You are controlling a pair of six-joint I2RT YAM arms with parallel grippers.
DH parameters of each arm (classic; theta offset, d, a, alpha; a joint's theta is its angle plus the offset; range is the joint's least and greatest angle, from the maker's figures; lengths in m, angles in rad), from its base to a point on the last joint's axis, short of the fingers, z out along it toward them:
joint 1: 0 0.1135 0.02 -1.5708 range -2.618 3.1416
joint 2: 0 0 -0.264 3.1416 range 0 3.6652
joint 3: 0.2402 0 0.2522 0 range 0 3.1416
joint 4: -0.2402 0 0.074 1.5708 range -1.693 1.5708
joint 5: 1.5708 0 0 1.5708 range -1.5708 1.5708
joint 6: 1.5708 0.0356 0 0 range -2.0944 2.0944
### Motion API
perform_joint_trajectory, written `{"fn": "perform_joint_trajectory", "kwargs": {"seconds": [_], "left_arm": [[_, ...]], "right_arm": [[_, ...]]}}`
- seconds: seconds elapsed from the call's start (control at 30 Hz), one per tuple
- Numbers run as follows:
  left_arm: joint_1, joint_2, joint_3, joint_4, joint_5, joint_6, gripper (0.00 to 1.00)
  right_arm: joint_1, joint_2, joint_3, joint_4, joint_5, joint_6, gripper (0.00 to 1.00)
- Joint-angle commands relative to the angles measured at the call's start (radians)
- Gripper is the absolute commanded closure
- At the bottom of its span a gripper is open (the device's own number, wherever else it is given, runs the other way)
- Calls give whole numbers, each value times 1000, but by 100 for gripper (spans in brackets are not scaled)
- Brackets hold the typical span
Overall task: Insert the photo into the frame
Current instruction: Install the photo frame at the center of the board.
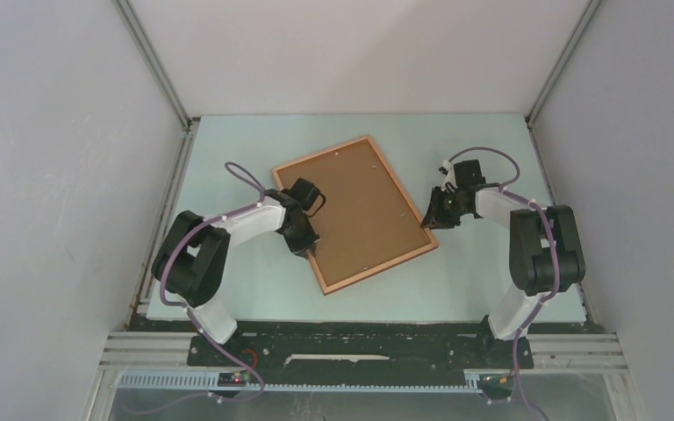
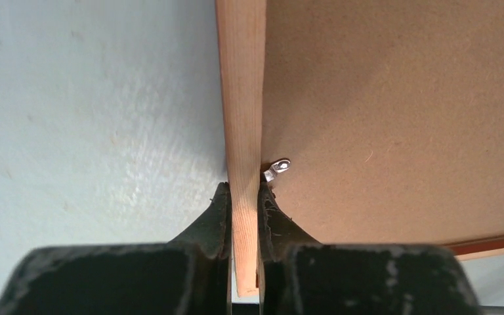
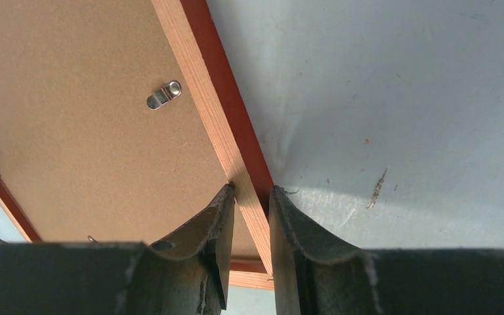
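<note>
The frame [image 1: 382, 269] lies back-up and slanted in the middle of the table, its orange wooden rim around a brown backing board [image 1: 355, 210]. My left gripper [image 1: 305, 250] is at the frame's left rim near the lower corner. In the left wrist view the left gripper [image 2: 243, 190] is shut on the pale rim [image 2: 241, 98], one finger on each side. My right gripper [image 1: 428, 219] is at the right rim. In the right wrist view the right gripper [image 3: 251, 190] is part open across the rim [image 3: 200, 79] near its corner. The photo is out of view.
Small metal turn clips [image 2: 277, 168] [image 3: 163, 94] sit on the backing board [image 3: 72, 118] beside the rim. The pale green table [image 1: 491, 158] is enclosed by grey walls left, right and behind. A few brown specks [image 3: 375, 187] lie on the table right of the frame.
</note>
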Motion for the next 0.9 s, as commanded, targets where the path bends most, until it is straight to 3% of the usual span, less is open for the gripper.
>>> {"fn": "perform_joint_trajectory", "kwargs": {"seconds": [0.0, 0.13, 0.53, 0.67, 0.87], "left_arm": [[16, -68, 25, 112, -96, 215, 87], [37, -128, 0, 178, -64, 280, 59], [91, -187, -38, 185, -46, 322, 31], [98, -192, -68, 250, -23, 315, 20], [111, -188, -97, 374, -33, 301, 21]], "right_arm": [[15, -34, -9, -1, -19, 12, 67], [16, -38, -9, -2, -21, 10, 68], [23, -43, -9, -4, -19, 7, 65], [32, -53, -9, -9, 15, 2, 55], [31, -103, -7, 5, 99, 28, 36]]}}
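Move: My left fingers are pinched on the frame's left side; the middle of that side is about 5 cm ahead and 2 cm to their left. The frame's near corner lies roughly 9 cm back and 3 cm right of them, and a small metal clip about 1 cm ahead and 2 cm right. From my right hand, straddling the right side, that side's middle is some 9 cm ahead and 5 cm left. All of it is at fingertip height or just below. Still pinching the left side, I start my left hand forward with a clockwise turn, then open wide to let go and climb away, ending about 6 cm farther out and 4.5 cm up above that same side, the fingers swinging some 20 degrees outward. My right hand stays almost in place by the near end of the right side, then spreads its fingers off it. ##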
